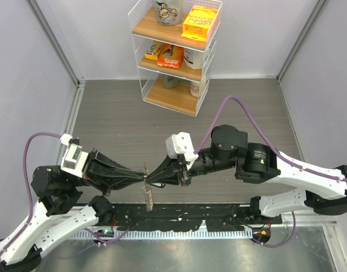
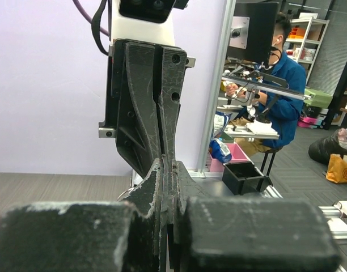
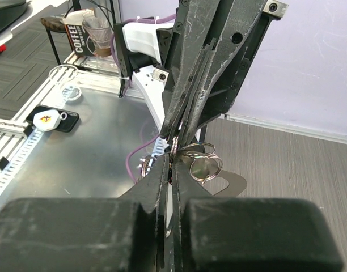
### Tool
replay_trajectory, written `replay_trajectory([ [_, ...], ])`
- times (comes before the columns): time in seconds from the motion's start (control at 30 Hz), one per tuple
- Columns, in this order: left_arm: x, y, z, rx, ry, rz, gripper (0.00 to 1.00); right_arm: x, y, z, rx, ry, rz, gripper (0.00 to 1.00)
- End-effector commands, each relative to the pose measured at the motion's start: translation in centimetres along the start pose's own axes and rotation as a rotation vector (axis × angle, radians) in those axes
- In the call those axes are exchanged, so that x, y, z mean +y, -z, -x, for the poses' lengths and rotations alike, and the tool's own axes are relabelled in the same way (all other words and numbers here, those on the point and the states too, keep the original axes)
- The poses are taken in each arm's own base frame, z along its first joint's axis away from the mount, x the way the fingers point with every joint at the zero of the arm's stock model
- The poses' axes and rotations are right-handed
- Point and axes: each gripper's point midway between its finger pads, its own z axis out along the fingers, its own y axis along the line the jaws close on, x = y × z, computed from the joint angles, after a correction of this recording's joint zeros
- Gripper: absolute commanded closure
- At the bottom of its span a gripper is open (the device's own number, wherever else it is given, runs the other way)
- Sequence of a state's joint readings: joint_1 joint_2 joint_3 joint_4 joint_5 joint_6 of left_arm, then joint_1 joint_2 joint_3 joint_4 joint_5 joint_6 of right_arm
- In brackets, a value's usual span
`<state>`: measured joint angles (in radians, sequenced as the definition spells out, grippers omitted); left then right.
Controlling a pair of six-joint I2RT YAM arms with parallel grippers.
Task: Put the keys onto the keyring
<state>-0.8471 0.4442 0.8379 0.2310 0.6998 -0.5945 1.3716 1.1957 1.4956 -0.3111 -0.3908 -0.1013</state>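
Note:
Both grippers meet tip to tip above the near edge of the table. My left gripper (image 1: 143, 179) (image 2: 168, 170) is shut. My right gripper (image 1: 153, 181) (image 3: 171, 161) is shut too, with a thin pale metal edge pinched between its fingers. The keyring chain (image 1: 148, 198) hangs straight down from where they meet. In the right wrist view, bright split rings (image 3: 204, 168) bunch beside the fingertips, and a flat silvery piece (image 3: 230, 184) hangs below them. The left gripper's fingertips (image 3: 174, 135) pinch the top of that bunch. The keys do not show as such.
A white wire shelf (image 1: 203, 62) with boxes and mugs stands at the back of the table. A black cable track (image 1: 179, 218) runs along the near edge under the grippers. Grey walls close in the left and right sides.

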Motion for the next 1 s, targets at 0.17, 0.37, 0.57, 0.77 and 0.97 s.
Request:
replay_trajectory([
  [0.17, -0.8, 0.7, -0.4, 0.059, 0.07, 0.018, 0.74, 1.2, 1.9, 1.1, 0.062, 0.042, 0.046, 0.95],
  [0.37, -0.8, 1.9, -2.5, 0.165, 0.147, 0.069, 0.58, 2.2, 2.9, -3.0, 0.24, -0.006, 0.096, 0.95],
  [0.57, -0.4, 2.5, -4.6, 0.253, 0.219, 0.1, 0.57, 3.7, 3.1, -6.1, 0.352, -0.076, 0.179, 0.95],
  [0.77, -0.4, 2.8, -6.7, 0.345, 0.295, 0.089, 0.57, 4.6, 2.5, -7.1, 0.39, -0.168, 0.235, 0.95],
  [0.97, -0.3, 3.5, -8.4, 0.419, 0.341, 0.101, 0.62, 4.4, 1.7, -7.6, 0.395, -0.249, 0.231, 0.95],
])
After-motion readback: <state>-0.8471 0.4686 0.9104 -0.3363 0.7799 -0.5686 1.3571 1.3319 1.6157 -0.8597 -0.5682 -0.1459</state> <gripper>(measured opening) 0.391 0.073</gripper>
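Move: Both closed hands meet fingertip to fingertip on the keyring, about 1 cm to the left hand's right and 1 cm to the right hand's left, level with both and neither ahead nor back. From the keyring the spring coil hangs, its middle some 6 cm below and about 1 cm back of either hand, 1 cm to the left hand's right and 1 cm to the right hand's left. Left fingers let go, sinking about 8 cm; the right tips down, lowering the pinched keyring some 10 cm. ##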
